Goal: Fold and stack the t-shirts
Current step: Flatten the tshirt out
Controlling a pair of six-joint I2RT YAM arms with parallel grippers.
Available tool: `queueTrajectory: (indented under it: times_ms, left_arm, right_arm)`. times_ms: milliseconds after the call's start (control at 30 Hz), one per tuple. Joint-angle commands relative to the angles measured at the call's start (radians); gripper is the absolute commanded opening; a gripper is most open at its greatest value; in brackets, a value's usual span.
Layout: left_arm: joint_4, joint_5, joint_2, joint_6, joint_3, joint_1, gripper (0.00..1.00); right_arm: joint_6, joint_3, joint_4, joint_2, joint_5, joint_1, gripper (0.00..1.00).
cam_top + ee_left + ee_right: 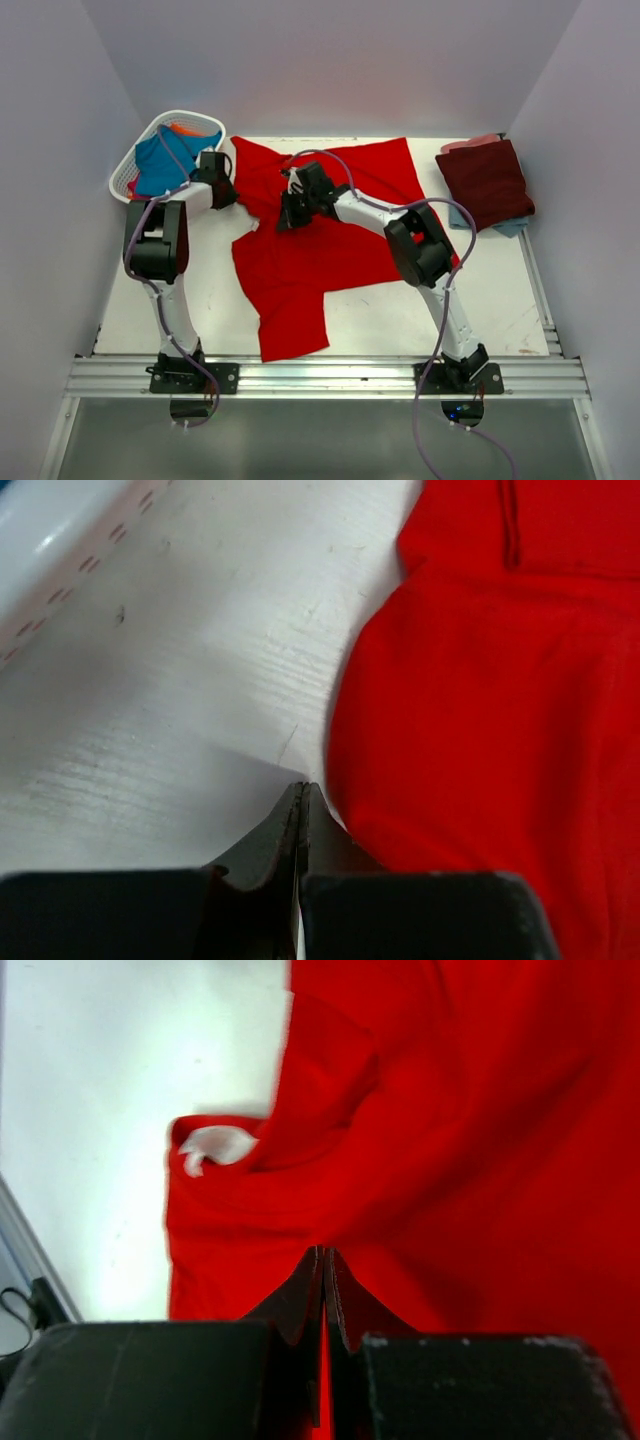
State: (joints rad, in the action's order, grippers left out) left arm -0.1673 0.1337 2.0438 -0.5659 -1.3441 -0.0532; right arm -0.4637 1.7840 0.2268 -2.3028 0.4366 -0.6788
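Observation:
A large bright red t-shirt (pixel 300 260) lies spread and rumpled across the middle of the table, one sleeve pointing toward the front edge. My left gripper (pixel 230 198) is shut and holds nothing. In the left wrist view its tips (pixel 303 786) rest on bare table just beside the red t-shirt's edge (pixel 480 700). My right gripper (pixel 287 220) is shut over the shirt near the collar. In the right wrist view its tips (pixel 325 1251) sit low against red cloth (pixel 470 1140), with the white neck label (pixel 215 1145) ahead to the left.
A white lattice basket (pixel 125 170) at the back left holds a teal blue t-shirt (pixel 165 160) and an orange one (pixel 185 129). At the back right a folded dark maroon t-shirt (pixel 487 178) lies on pale blue cloth (pixel 510 228). An aluminium rail (pixel 330 375) runs along the front.

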Motion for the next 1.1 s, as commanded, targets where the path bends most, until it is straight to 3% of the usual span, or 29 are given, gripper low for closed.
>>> queueTrajectory:
  times_ms: [0, 233, 567, 667, 700, 767, 867, 1067]
  left_arm:
    - [0.029, -0.058, 0.018, -0.022, 0.032, 0.012, 0.00]
    - [0.150, -0.206, 0.016, -0.045, 0.118, 0.045, 0.00]
    - [0.620, -0.629, 0.041, -0.195, 0.273, 0.144, 0.00]
    - [0.687, -0.716, 0.079, -0.239, 0.275, 0.157, 0.21]
    - [0.692, -0.738, 0.087, -0.244, 0.278, 0.161, 0.36]
    - [0.703, -0.744, 0.098, -0.258, 0.286, 0.162, 0.53]
    - [0.749, -0.756, 0.099, -0.281, 0.312, 0.167, 0.62]
    - [0.736, -0.773, 0.125, -0.293, 0.283, 0.179, 0.65]
  right_arm:
    - [-0.006, 0.067, 0.055, -0.046, -0.036, 0.004, 0.00]
    - [0.016, 0.104, 0.140, -0.101, -0.206, 0.004, 0.00]
    - [0.030, 0.055, 0.158, -0.110, -0.248, 0.005, 0.00]
    - [0.037, 0.048, 0.164, -0.109, -0.245, 0.005, 0.00]
    - [0.039, 0.045, 0.166, -0.110, -0.246, 0.005, 0.00]
    - [0.042, 0.043, 0.164, -0.107, -0.245, 0.005, 0.00]
    - [0.048, 0.045, 0.170, -0.110, -0.246, 0.005, 0.00]
    - [0.048, 0.048, 0.175, -0.109, -0.240, 0.005, 0.00]
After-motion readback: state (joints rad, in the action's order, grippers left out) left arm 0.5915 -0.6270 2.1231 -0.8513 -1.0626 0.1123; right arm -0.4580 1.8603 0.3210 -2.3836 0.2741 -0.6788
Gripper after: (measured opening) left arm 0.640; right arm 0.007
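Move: The t-shirt's loose left edge lies about 4 cm to the left hand's right, level with it and 1 cm lower; the white collar tag is some 5 cm right and 6 cm back, and the white basket about 19 cm left and 13 cm ahead. The right hand's spot of shirt is 4 cm below, 2 cm ahead and 2 cm right, with the collar tag roughly 8 cm to the right hand's left, level fore and aft. Shut right fingers sink 4 cm onto the t-shirt; left hand rolls, shifts 5 cm right to its edge, opening. ##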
